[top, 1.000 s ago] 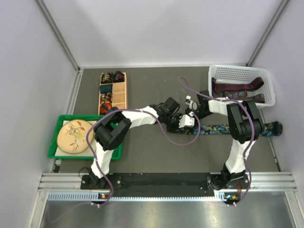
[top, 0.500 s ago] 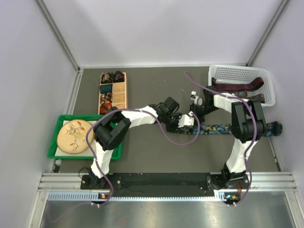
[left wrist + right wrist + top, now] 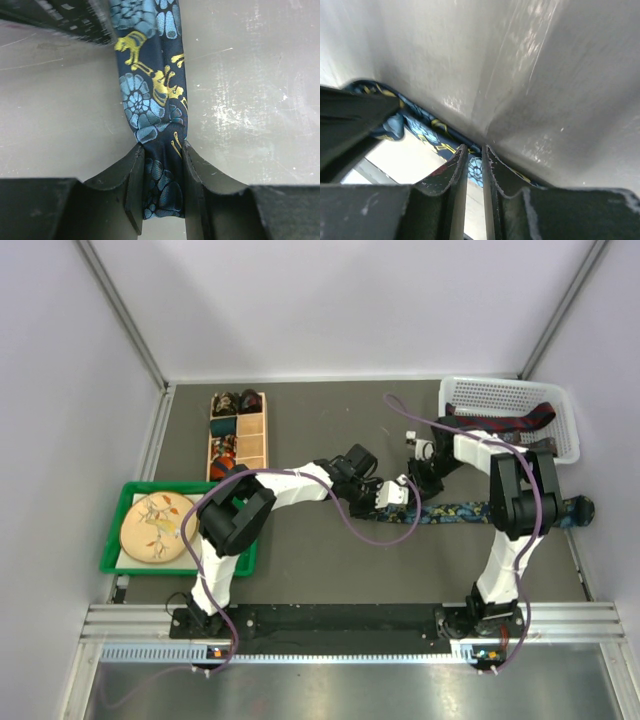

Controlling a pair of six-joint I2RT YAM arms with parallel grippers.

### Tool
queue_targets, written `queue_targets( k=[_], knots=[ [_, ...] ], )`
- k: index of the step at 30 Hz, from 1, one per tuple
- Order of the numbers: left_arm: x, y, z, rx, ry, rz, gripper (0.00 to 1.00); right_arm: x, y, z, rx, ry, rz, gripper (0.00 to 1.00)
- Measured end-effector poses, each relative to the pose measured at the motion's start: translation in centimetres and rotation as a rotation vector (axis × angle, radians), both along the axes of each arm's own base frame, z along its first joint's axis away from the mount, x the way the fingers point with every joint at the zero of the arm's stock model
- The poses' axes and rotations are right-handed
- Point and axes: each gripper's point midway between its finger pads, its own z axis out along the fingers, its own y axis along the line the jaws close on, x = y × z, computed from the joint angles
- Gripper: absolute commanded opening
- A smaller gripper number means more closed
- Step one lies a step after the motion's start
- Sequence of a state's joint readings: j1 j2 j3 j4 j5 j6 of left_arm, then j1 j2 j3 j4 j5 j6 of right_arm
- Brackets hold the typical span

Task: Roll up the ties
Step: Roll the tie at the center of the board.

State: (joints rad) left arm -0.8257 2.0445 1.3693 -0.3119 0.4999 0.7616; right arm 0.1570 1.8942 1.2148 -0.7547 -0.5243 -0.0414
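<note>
A dark blue tie (image 3: pixel 480 510) with a floral print lies stretched across the table's right half, running out toward the right edge. My left gripper (image 3: pixel 388 496) is shut on its left end. In the left wrist view the tie (image 3: pixel 150 80) is pinched between the two jaws of the left gripper (image 3: pixel 161 185). My right gripper (image 3: pixel 422 480) hovers just up and right of the left one, above the tie. In the right wrist view the right gripper (image 3: pixel 474 150) has a narrow gap with nothing in it, and the tie (image 3: pixel 422 125) shows beyond its tips.
A white basket (image 3: pixel 505 400) at the back right holds dark red patterned ties (image 3: pixel 500 425). A wooden divided box (image 3: pixel 252 440) at the back left holds several coiled ties. A green tray (image 3: pixel 115 540) with a round plate sits at the left.
My right gripper has drawn back to the right, away from the left gripper, and its jaws have parted slightly. The left gripper keeps its grip in the same place.
</note>
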Motion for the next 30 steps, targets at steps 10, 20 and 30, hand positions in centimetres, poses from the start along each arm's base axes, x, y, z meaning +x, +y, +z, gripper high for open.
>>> queue_targets(
  k=[10,20,30],
  knots=[
    [0.0,0.0,0.0,0.003,0.004,0.002,0.11,-2.1,-0.8,0.4,-0.015,0.0,0.159,0.37],
    [0.0,0.0,0.0,0.004,0.005,0.003,0.09,-1.8,-3.3,2.6,-0.063,-0.236,0.381,0.86],
    [0.2,0.4,0.0,0.004,0.015,0.009,0.09,-1.4,-8.7,3.0,-0.019,-0.584,0.535,0.98]
  ],
)
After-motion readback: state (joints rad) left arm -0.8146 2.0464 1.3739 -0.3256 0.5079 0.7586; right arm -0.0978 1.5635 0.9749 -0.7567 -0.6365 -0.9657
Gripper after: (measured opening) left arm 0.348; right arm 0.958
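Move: The flat stretch of the tie to go over next lies about 9 cm to the right gripper's right, 3 cm back and some 2 cm below it. The tie's rolled end, held in the left gripper, is about 10 cm to the right gripper's left and 2 cm back; the white basket's middle is roughly 20 cm ahead and 21 cm right. From the left gripper the same flat stretch is about 19 cm to the right, level with it fore and aft and 2 cm lower. Draw the nearly shut right gripper back about 2 cm from its place at the tie's far edge, then open it wide and come free as you rise about 3 cm and swing some 8 cm to the right along the tie. Meanwhile turn the wrist counter-clockwise and tip the fingers forward, each about 30 degrees. Keep the left gripper still, pinching the rolled end. ##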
